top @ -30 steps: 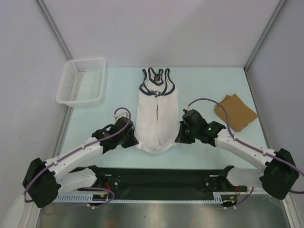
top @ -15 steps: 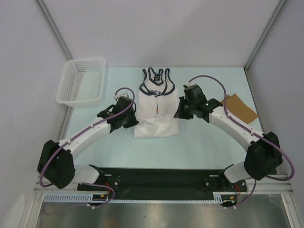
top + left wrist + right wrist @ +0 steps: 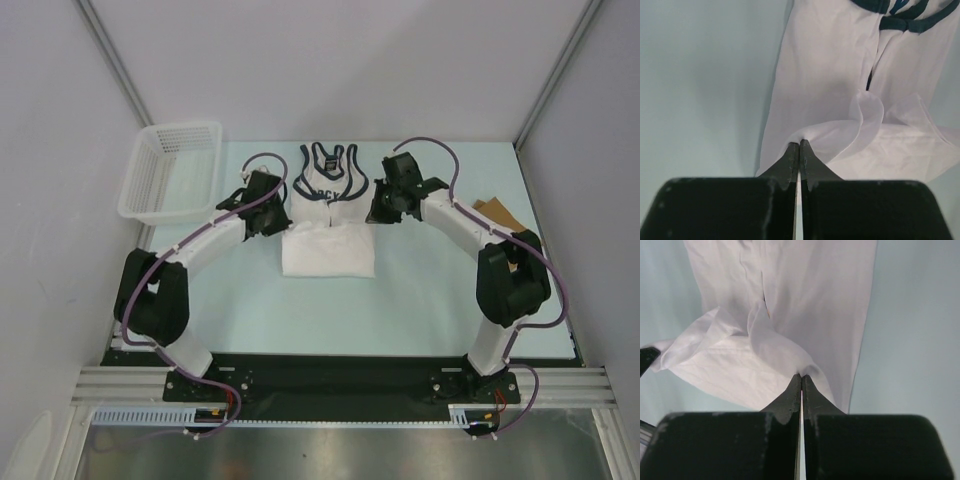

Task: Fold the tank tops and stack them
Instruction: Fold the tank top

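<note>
The white tank top with navy trim lies mid-table, its lower half doubled up toward the straps. My left gripper is shut on the left corner of the lifted hem. The left wrist view shows the fingertips pinching a peak of white cloth. At the right hem corner my right gripper is shut in the same way, its tips biting the white fabric. The tan-brown tank top lies at the right, partly hidden behind the right arm.
A white lattice basket stands at the back left corner. Metal frame posts and grey walls close in the table at both sides. The two arms arch out from the near edge, left and right of the white top.
Both grippers have carried the white top's bottom hem from near the front edge back toward the straps. The top now lies folded over on itself.
</note>
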Tool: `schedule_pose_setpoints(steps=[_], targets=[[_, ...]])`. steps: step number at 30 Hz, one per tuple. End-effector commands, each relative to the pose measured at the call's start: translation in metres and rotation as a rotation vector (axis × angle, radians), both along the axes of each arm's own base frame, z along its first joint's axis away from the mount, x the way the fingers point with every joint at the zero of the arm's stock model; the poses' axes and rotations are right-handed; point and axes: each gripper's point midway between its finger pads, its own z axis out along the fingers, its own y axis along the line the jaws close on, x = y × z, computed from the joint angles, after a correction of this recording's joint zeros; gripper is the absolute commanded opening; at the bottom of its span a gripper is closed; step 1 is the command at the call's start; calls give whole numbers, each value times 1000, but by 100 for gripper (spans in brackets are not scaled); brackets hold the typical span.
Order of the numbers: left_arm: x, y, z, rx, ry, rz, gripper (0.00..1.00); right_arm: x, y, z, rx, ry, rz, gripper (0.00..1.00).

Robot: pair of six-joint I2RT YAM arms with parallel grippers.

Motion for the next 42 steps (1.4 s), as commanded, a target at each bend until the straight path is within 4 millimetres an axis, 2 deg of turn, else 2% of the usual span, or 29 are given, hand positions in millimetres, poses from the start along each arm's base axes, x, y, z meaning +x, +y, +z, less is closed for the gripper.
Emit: schedule_pose_setpoints(steps=[1,13,17,20,21,25,26,28,29,30,31,32,33,34,35,36,37,38,39,41,42], targets=[[34,-7,31,-16,-109,-16,0,25,4,22,31,-75,9,0],[59,-5,39,-14,-135,-11,0,46,-5,32,59,-102,-3,0],[68,-2,35,-15,-141,-2,0,54,-8,34,57,-110,-11,0],[78,-3,26,-19,-126,-4,0,65,-12,29,63,-101,-27,0],[81,-4,17,-12,-110,-9,0,69,-12,22,63,-84,-30,0],[99,-8,11,-20,-139,-12,0,80,-12,16,66,-85,-50,1],[102,-9,3,-17,-127,-14,1,83,-13,16,64,-91,-55,1],[110,-12,3,-26,-129,-25,2,88,-14,3,50,-70,-66,5],[113,-12,1,-25,-125,-28,9,92,-14,2,48,-74,-70,11],[115,-11,-9,-17,-102,-28,17,96,-15,-2,41,-75,-80,18],[119,-13,-7,-24,-101,-37,26,98,-18,-6,28,-72,-93,34],[121,-12,-13,-19,-90,-39,39,99,-21,-14,10,-58,-104,37],[122,-11,-11,-14,-91,-38,47,99,-26,-15,6,-54,-115,40],[120,-9,-12,-9,-89,-41,57,97,-27,-16,1,-51,-119,53],[118,-7,-4,-7,-104,-37,71,97,-30,-4,6,-87,-126,59],[116,-4,1,0,-117,-37,77,87,-33,-14,-4,-68,-125,63],[108,0,-4,13,-108,-32,83,81,-35,-13,-3,-77,-119,66],[104,4,10,8,-136,-29,84,78,-35,2,20,-115,-110,66],[95,6,7,15,-129,-33,84,63,-40,-12,15,-82,-106,65],[82,10,10,11,-129,-36,85,50,-36,-8,64,-96,-61,62],[74,9,23,-6,-150,-46,85,40,-36,0,80,-108,-46,59]])
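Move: Shut on the two corners of the raised hem of the white tank top, the hands have the chest's dark trim ahead: about 12 cm ahead of the left hand and 8 cm to its right, some 11 cm ahead of the right hand and 8 cm to its left, 5 cm lower. From the left hand, the fold nearest the bases lies about 8 cm back and 8 cm right, the white basket roughly 24 cm left and 14 cm ahead. The brown tank tops lie some 26 cm right of the right hand, about level with it. Carrying the hem on forward towards the chest trim, both hands keep their pinch and rise slightly, travel about 10 cm (left) and 8 cm (right), then dip some 5 cm to lay it down. Their fingers open and let the corners go; both start drawing back, the right about 4 cm while still sinking and easing to its right. ##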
